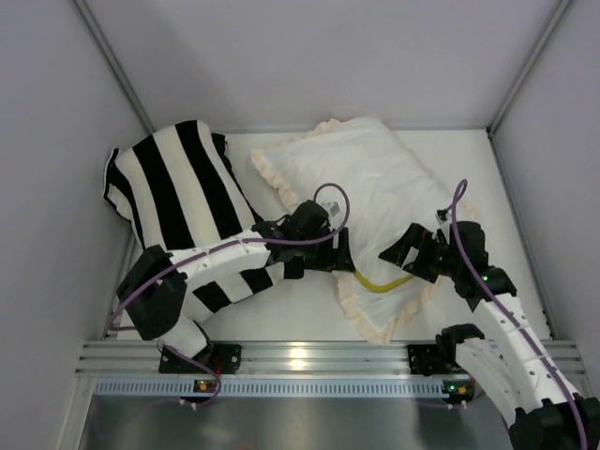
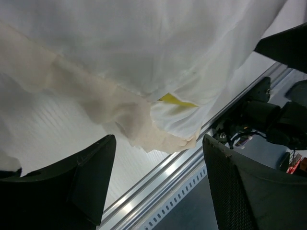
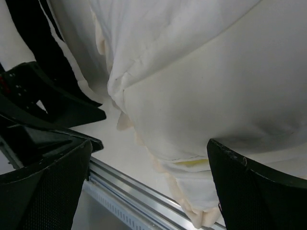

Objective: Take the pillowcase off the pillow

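Note:
The pillowcase (image 1: 366, 178) lies cream-white face up in the middle of the table, its ruffled frill (image 1: 367, 317) along the near edge. At the near opening a strip of the pillow (image 1: 382, 282) peeks out, showing its yellow band (image 2: 175, 99), which the right wrist view also catches (image 3: 194, 163). My left gripper (image 1: 343, 255) sits at the frill's left near edge; it is open (image 2: 159, 141), with the frill (image 2: 144, 129) hanging just beyond its fingertips and nothing between them. My right gripper (image 1: 405, 258) hovers at the case's near right side, open (image 3: 149, 143) and empty.
A black-and-white striped cushion (image 1: 183, 202) lies at the left, with my left arm stretched across its near end. An aluminium rail (image 1: 309, 356) runs along the table's near edge. Grey walls close in the left, back and right sides.

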### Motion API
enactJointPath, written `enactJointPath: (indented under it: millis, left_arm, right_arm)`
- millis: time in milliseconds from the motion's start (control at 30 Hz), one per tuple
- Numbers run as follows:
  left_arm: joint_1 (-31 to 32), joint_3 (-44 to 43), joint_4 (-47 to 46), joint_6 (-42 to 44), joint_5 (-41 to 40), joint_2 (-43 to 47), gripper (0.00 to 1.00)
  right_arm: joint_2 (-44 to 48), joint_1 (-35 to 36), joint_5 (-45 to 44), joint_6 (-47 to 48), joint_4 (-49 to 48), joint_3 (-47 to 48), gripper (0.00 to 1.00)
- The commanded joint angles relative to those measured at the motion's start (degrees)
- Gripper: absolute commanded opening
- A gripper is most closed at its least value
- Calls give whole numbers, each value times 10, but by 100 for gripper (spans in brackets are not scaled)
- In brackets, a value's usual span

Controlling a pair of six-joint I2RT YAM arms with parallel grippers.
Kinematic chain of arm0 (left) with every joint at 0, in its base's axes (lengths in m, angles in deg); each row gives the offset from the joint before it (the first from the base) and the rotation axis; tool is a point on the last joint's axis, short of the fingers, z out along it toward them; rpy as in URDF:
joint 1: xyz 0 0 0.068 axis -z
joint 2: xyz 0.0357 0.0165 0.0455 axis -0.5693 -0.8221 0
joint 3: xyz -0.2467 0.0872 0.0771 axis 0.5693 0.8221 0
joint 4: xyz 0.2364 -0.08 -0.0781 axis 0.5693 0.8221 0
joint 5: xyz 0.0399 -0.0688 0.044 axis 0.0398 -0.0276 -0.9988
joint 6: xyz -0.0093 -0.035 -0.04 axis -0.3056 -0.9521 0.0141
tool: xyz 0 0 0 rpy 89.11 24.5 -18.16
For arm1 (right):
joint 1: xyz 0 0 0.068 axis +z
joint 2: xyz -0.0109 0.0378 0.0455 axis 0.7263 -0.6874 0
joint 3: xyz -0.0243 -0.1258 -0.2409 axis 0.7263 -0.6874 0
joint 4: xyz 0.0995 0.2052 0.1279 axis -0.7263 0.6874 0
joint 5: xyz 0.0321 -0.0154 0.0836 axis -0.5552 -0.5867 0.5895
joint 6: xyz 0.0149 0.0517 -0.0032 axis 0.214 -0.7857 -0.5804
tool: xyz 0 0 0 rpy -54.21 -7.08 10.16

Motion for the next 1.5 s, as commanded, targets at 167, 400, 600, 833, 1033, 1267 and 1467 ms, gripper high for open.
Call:
enactJointPath:
  millis: [167, 400, 600, 833, 1033, 1267, 1467]
  left_arm:
    - [92, 29, -38, -90, -128, -54, 69]
    - [95, 43, -86, -92, -219, -74, 60]
    - [97, 45, -129, -84, -272, -103, 65]
    - [97, 47, -267, -76, -260, -137, 0]
    - [102, 94, -367, -6, -261, -30, 0]
    - [109, 94, -440, 51, -164, 19, 0]
    - [110, 92, -440, 76, -141, 43, 0]
  right_arm:
    - [19, 9, 62, 18, -55, -18, 100]
    - [39, 9, 105, 36, -33, 13, 100]
    - [43, 8, 128, 72, 15, 32, 99]
    - [51, 12, 132, 78, 33, 27, 100]
    - [59, 12, 151, 63, 48, 16, 99]
    - [89, 11, 147, 39, 59, 13, 100]
    - [112, 12, 91, 44, 74, -7, 99]
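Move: The left end of the pillowcase's open rim, which the open left hand goes for, lies about 9 cm below it, some 3 cm back and 2 cm to its right. The middle of the pillow's yellow edge is about 6 cm back, 8 cm right and 10 cm down from that hand, and the striped cloth's near corner about 15 cm left and 3 cm back. From the open right hand, that yellow edge is some 7 cm back, 2 cm left and 10 cm below. The left hand sinks some 9 cm with open fingers, first drawing back about 4 cm and then swinging forward and to the right at the pillowcase's open rim, shuts on it and pinches it, then lifts it about 12 cm while the fingers tip forward some 25 degrees. The right hand, fingers still wide, eases back about 5 cm, a little left and up, and turns slightly counter-clockwise, one finger ending against the pillow's yellow-edged corner. ##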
